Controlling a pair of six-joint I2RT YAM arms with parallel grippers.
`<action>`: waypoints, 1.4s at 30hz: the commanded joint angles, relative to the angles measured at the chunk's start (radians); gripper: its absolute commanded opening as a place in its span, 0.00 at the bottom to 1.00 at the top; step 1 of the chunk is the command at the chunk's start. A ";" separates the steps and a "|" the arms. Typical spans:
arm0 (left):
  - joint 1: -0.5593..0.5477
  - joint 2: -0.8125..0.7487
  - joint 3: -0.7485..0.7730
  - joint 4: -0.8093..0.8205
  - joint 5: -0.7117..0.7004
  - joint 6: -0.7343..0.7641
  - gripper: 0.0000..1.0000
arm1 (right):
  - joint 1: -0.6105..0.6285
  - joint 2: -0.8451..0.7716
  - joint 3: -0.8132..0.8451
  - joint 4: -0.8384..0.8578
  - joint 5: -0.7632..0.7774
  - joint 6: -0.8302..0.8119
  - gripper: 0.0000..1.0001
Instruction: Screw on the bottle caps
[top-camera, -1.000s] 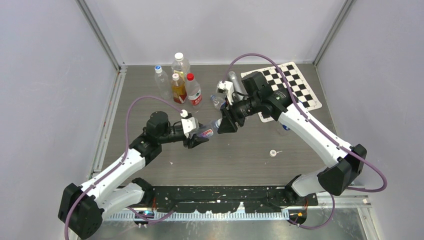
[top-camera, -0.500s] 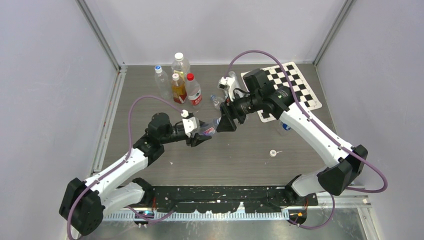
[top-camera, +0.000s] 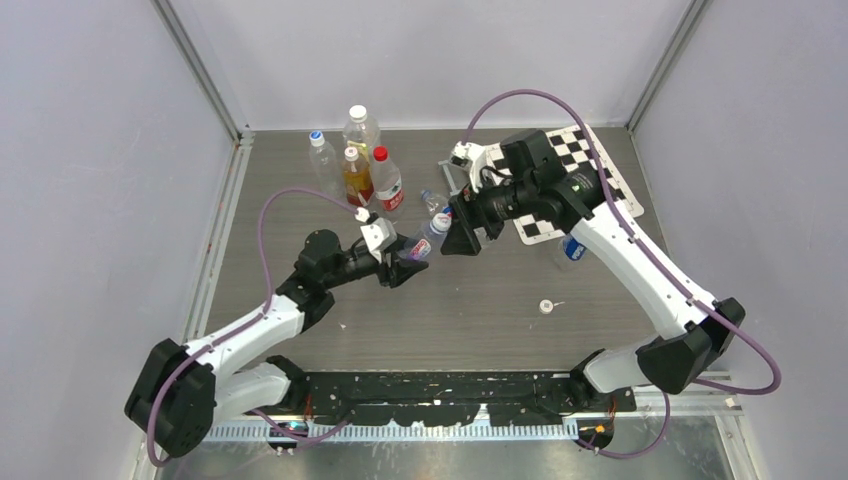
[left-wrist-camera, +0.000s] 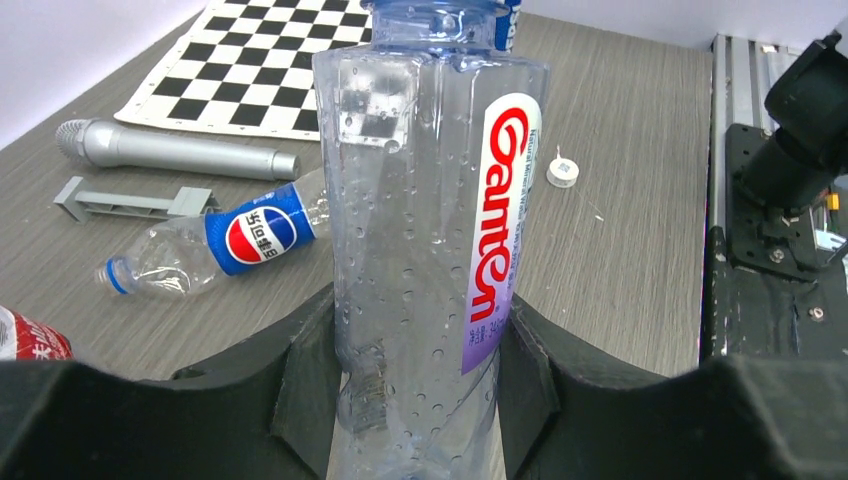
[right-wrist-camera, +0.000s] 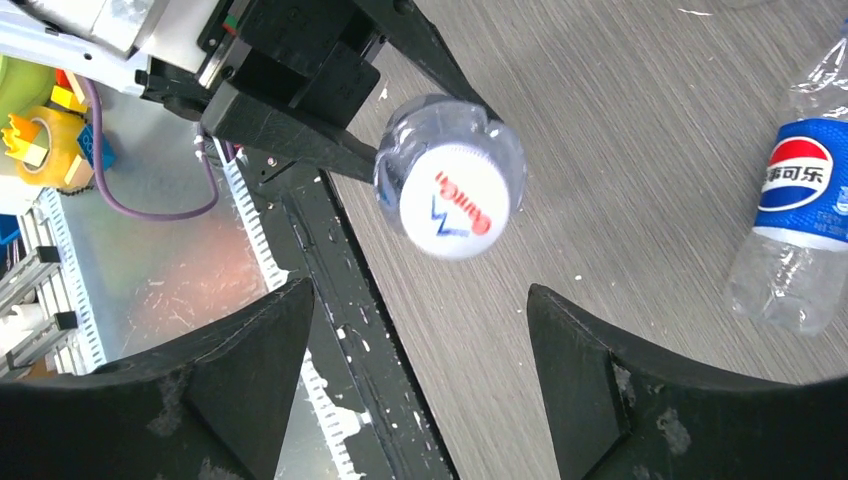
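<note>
My left gripper (top-camera: 400, 268) (left-wrist-camera: 415, 365) is shut on the lower body of a clear bottle (top-camera: 425, 240) (left-wrist-camera: 430, 220) with a Ganten label, held tilted above the table. A white printed cap (right-wrist-camera: 455, 202) sits on its neck. My right gripper (top-camera: 462, 235) (right-wrist-camera: 418, 300) faces that cap with its jaws open and wide apart, touching nothing. A Pepsi-labelled bottle (top-camera: 432, 203) (left-wrist-camera: 250, 232) (right-wrist-camera: 795, 200) lies on its side on the table. A loose white cap (top-camera: 546, 306) (left-wrist-camera: 563, 173) lies at the front right.
Several upright bottles stand at the back left, among them an amber one (top-camera: 357, 177) and a red-capped one (top-camera: 386, 182). Another blue-labelled bottle (top-camera: 570, 250) lies under the right arm. A checkerboard mat (top-camera: 590, 170), a grey cylinder (left-wrist-camera: 170, 150) and a grey bracket (left-wrist-camera: 130, 200) lie at the back right.
My right gripper has opened and drawn back from the cap. The left gripper has swung the bottle a little towards the back.
</note>
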 joint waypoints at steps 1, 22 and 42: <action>-0.003 0.012 -0.008 0.136 -0.037 -0.087 0.00 | -0.010 -0.072 0.073 -0.034 0.035 0.022 0.84; -0.005 0.106 0.020 0.382 -0.018 -0.269 0.00 | -0.036 -0.106 -0.002 0.381 0.297 0.426 0.47; -0.017 0.174 0.056 0.527 -0.042 -0.350 0.00 | -0.036 -0.087 -0.066 0.365 0.225 0.408 0.31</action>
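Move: The left gripper still holds the Ganten bottle, tilted to the right. Its white cap sits about 9 cm above the left hand, 5 cm to its right and 2 cm ahead. From the open, empty right gripper that cap is some 4 cm left, level fore and aft and about 1 cm higher. The lying Pepsi bottle is 16 cm ahead of the right hand, 1 cm left and 25 cm down; the red-capped bottle stands 21 cm ahead, 18 cm left, 18 cm lower. Draw the right gripper clear of the white cap, up and slightly right at first, then forward as well, about 6 cm each way up and forward, turning it some 25 degrees clockwise, levelling its fingers and closing them well down on nothing. Meanwhile keep the left grip on the Ganten bottle, raise it about 3 cm, ease it slightly right and roll it some 15 degrees towards upright. ##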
